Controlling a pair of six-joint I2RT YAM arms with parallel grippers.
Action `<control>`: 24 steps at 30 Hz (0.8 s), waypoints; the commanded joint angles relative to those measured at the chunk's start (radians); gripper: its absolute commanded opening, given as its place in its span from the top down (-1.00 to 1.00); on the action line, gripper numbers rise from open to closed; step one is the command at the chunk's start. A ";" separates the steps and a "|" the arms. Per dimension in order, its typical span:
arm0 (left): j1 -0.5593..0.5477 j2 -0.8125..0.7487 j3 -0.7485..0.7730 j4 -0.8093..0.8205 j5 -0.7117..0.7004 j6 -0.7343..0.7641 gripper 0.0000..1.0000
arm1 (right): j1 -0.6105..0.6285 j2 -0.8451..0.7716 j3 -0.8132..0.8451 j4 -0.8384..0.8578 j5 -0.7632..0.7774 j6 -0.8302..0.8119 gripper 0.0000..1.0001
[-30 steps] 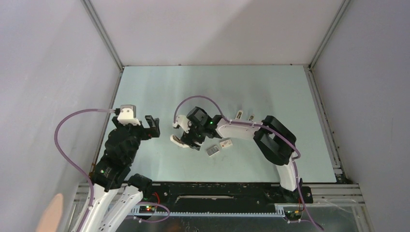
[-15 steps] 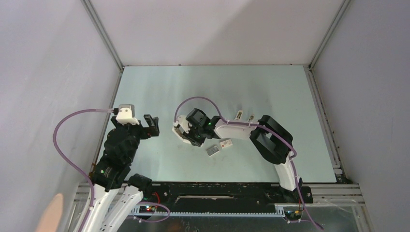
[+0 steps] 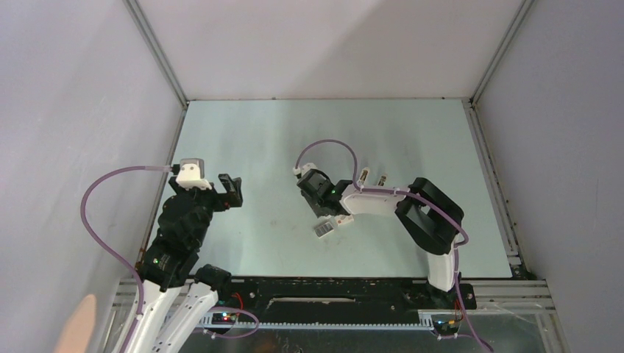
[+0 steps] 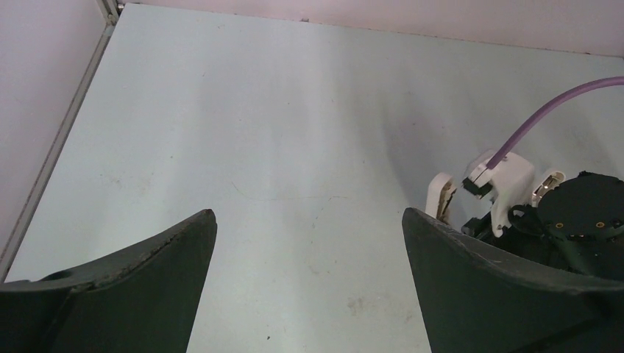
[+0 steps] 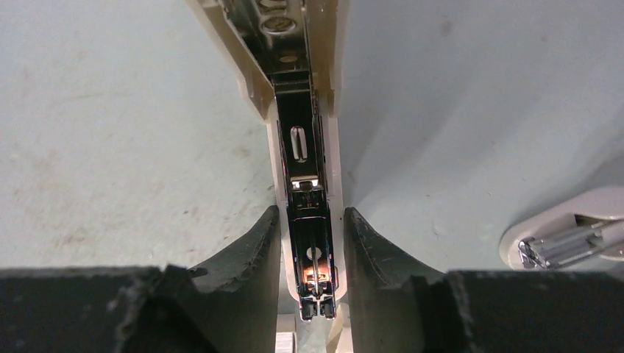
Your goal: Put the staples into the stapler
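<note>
In the right wrist view, the cream stapler (image 5: 303, 140) lies open, its shiny metal channel facing up. My right gripper (image 5: 309, 235) is shut on its sides near the end. From above, the right gripper (image 3: 324, 204) covers most of the stapler. The staples (image 3: 322, 229), a small grey block, lie on the table just in front of that gripper, beside a small white box (image 3: 343, 218). My left gripper (image 3: 232, 188) hovers open over bare table to the left, well apart from them, and its jaws (image 4: 309, 220) hold nothing.
Two whitish elongated pieces (image 3: 364, 175) (image 3: 382, 179) lie behind the right forearm. A rounded whitish piece with metal inside (image 5: 566, 239) sits right of the stapler. Metal frame rails (image 3: 489, 184) edge the pale green table (image 3: 257, 132).
My right gripper has closed on the stapler and swung to the right and turned, taking the stapler with it. The left arm has stayed still.
</note>
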 commanded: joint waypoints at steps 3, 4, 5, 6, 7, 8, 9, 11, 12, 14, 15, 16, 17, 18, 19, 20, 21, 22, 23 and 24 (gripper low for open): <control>0.010 -0.007 -0.005 0.029 0.011 -0.012 -0.99 | -0.024 -0.009 -0.018 0.005 0.107 0.197 0.69; 0.010 -0.008 -0.005 0.029 0.011 -0.012 -0.99 | -0.026 -0.004 -0.019 0.011 0.107 0.212 0.68; 0.010 -0.008 -0.006 0.027 0.010 -0.012 -0.99 | -0.029 0.002 -0.019 0.015 0.107 0.228 0.66; 0.010 -0.008 -0.007 0.027 0.010 -0.012 -0.99 | -0.031 0.007 -0.019 0.017 0.107 0.243 0.64; 0.010 -0.008 -0.007 0.027 0.010 -0.012 -0.99 | -0.031 0.011 -0.019 0.020 0.107 0.254 0.60; 0.010 -0.008 -0.007 0.026 0.011 -0.012 -0.99 | -0.032 0.016 -0.018 0.020 0.109 0.263 0.55; 0.010 -0.009 -0.007 0.027 0.011 -0.012 -0.99 | -0.032 0.020 -0.019 0.022 0.109 0.265 0.50; 0.010 -0.008 -0.007 0.027 0.014 -0.012 -0.99 | -0.028 0.020 -0.018 0.022 0.105 0.265 0.34; 0.010 -0.008 -0.007 0.027 0.014 -0.012 -0.99 | -0.026 0.015 -0.019 0.018 0.103 0.264 0.24; 0.010 -0.008 -0.007 0.026 0.017 -0.013 -0.99 | -0.017 -0.001 -0.018 0.007 0.106 0.259 0.06; 0.010 -0.008 -0.007 0.025 0.017 -0.013 -0.99 | -0.013 -0.012 -0.019 0.000 0.108 0.255 -0.03; 0.010 -0.009 -0.007 0.027 0.016 -0.014 -0.99 | -0.010 -0.026 -0.018 -0.006 0.110 0.254 -0.10; 0.010 -0.009 -0.007 0.027 0.017 -0.014 -0.99 | -0.008 -0.045 -0.018 -0.017 0.111 0.252 -0.16; 0.010 -0.011 -0.007 0.028 0.017 -0.015 -1.00 | -0.006 -0.062 -0.018 -0.028 0.112 0.251 -0.22; 0.010 -0.011 -0.007 0.027 0.018 -0.015 -0.99 | -0.005 -0.080 -0.019 -0.039 0.111 0.253 -0.26; 0.010 -0.011 -0.007 0.027 0.019 -0.016 -0.99 | -0.001 -0.101 -0.018 -0.051 0.113 0.252 -0.29; 0.010 -0.012 -0.007 0.027 0.021 -0.017 -0.99 | 0.001 -0.122 -0.019 -0.064 0.113 0.250 -0.31; 0.009 -0.013 -0.006 0.027 0.022 -0.018 -0.99 | 0.005 -0.142 -0.020 -0.074 0.112 0.247 -0.32; 0.010 -0.014 -0.005 0.027 0.024 -0.018 -0.99 | 0.013 -0.162 -0.019 -0.087 0.113 0.241 -0.33; 0.010 -0.015 -0.004 0.026 0.025 -0.019 -0.99 | 0.019 -0.181 -0.020 -0.097 0.115 0.237 -0.33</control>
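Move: My right fingers already grip the front end of the opened stapler at table level; its middle is about 3 cm farther ahead and 2 cm to the left, and it is to be laid down roughly 1 cm forward and right of here. The tray of staples sits some 5 cm back, about straight behind, the small box 3 cm back and 4 cm right, the white clipper 7 cm ahead and 10 cm right. From my left hand the stapler is about 8 cm ahead, 23 cm right and 25 cm lower. Keeping my right grip on the stapler's front end, I swing it clockwise by about 15 degrees along the table, shifting it roughly 1 cm forward and 1 cm right. Once the turn is done I open the fingers from about a third to two thirds, letting go of its sides, then start to lift away, about 1 cm up and 1 cm back. ##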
